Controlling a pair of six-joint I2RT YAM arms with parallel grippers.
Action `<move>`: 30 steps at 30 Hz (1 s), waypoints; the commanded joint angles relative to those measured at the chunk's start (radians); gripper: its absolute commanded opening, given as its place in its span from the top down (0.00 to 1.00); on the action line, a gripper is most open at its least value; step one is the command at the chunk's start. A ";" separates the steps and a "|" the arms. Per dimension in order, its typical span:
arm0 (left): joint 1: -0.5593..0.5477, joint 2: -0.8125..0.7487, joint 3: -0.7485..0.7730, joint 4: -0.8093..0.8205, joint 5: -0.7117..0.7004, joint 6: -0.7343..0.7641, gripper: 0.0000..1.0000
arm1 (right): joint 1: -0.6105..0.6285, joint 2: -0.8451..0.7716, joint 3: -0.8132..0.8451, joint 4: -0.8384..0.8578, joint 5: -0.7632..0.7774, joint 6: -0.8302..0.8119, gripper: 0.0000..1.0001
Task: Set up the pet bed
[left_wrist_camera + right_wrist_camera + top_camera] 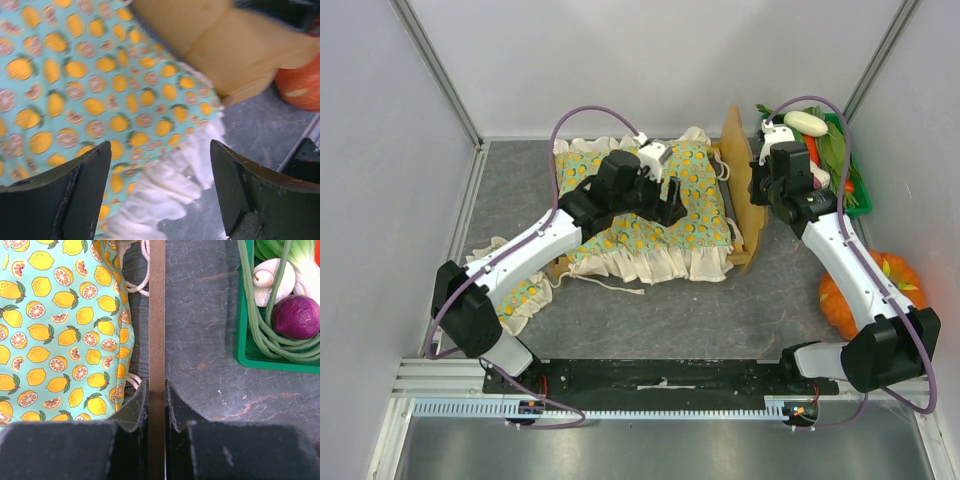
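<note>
The pet bed stands mid-table, its arched wooden headboard [738, 190] upright at its right end. A green citrus-print frilled cushion [650, 215] lies in the frame and covers most of it. My right gripper [760, 190] is shut on the headboard's top edge [157, 315], one finger on each side [157, 395]. A strip of the bed's dark grey fabric base [135, 275] shows beside the cushion [60, 330]. My left gripper [665, 195] hovers open over the cushion's front right part; nothing is between its fingers [160, 195], and the white frill [165, 185] lies below them.
A green crate [855, 185] of vegetables, with a red onion [297, 317], stands right of the headboard. An orange pumpkin [865, 285] sits at the right, near my right arm. A small matching pillow [520, 295] lies at the front left. White rope ties [137, 287] lie beside the headboard.
</note>
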 commanded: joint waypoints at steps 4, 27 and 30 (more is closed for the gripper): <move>-0.224 0.058 0.079 0.030 -0.190 -0.044 0.14 | 0.044 -0.048 -0.042 0.002 -0.174 0.068 0.92; -0.347 0.239 -0.010 0.134 -0.523 -0.078 0.83 | 0.115 -0.135 -0.087 -0.003 -0.168 0.118 0.90; -0.346 0.218 -0.022 0.122 -0.541 -0.072 0.98 | 0.115 -0.129 -0.082 -0.007 -0.148 0.110 0.90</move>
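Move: The cushion's front-right corner lies about 13 cm to the left hand's right, 3 cm back and 11 cm below. The wooden end panel stands about 20 cm to that hand's right and 5 cm farther out, and the cushion's front frill some 8 cm back and 5 cm left. The right hand has the panel's top edge between its fingers, the panel's middle about 8 cm below; from it the corner lies about 8 cm back and 7 cm left, and the green crate 12 cm out and 20 cm right. The left hand rises a couple of centimetres off to the right and back, then drops steeply to about 10 cm below where it began, some 8 cm to the right, its fingers tipping about 15 degrees steeper; once down it shuts its open fingers on the cushion cloth just inside the front-right corner. Meanwhile the right hand keeps its pinch on the panel's top edge and draws the panel slowly back and left by about 5 cm, staying level and turning slightly counter-clockwise. ##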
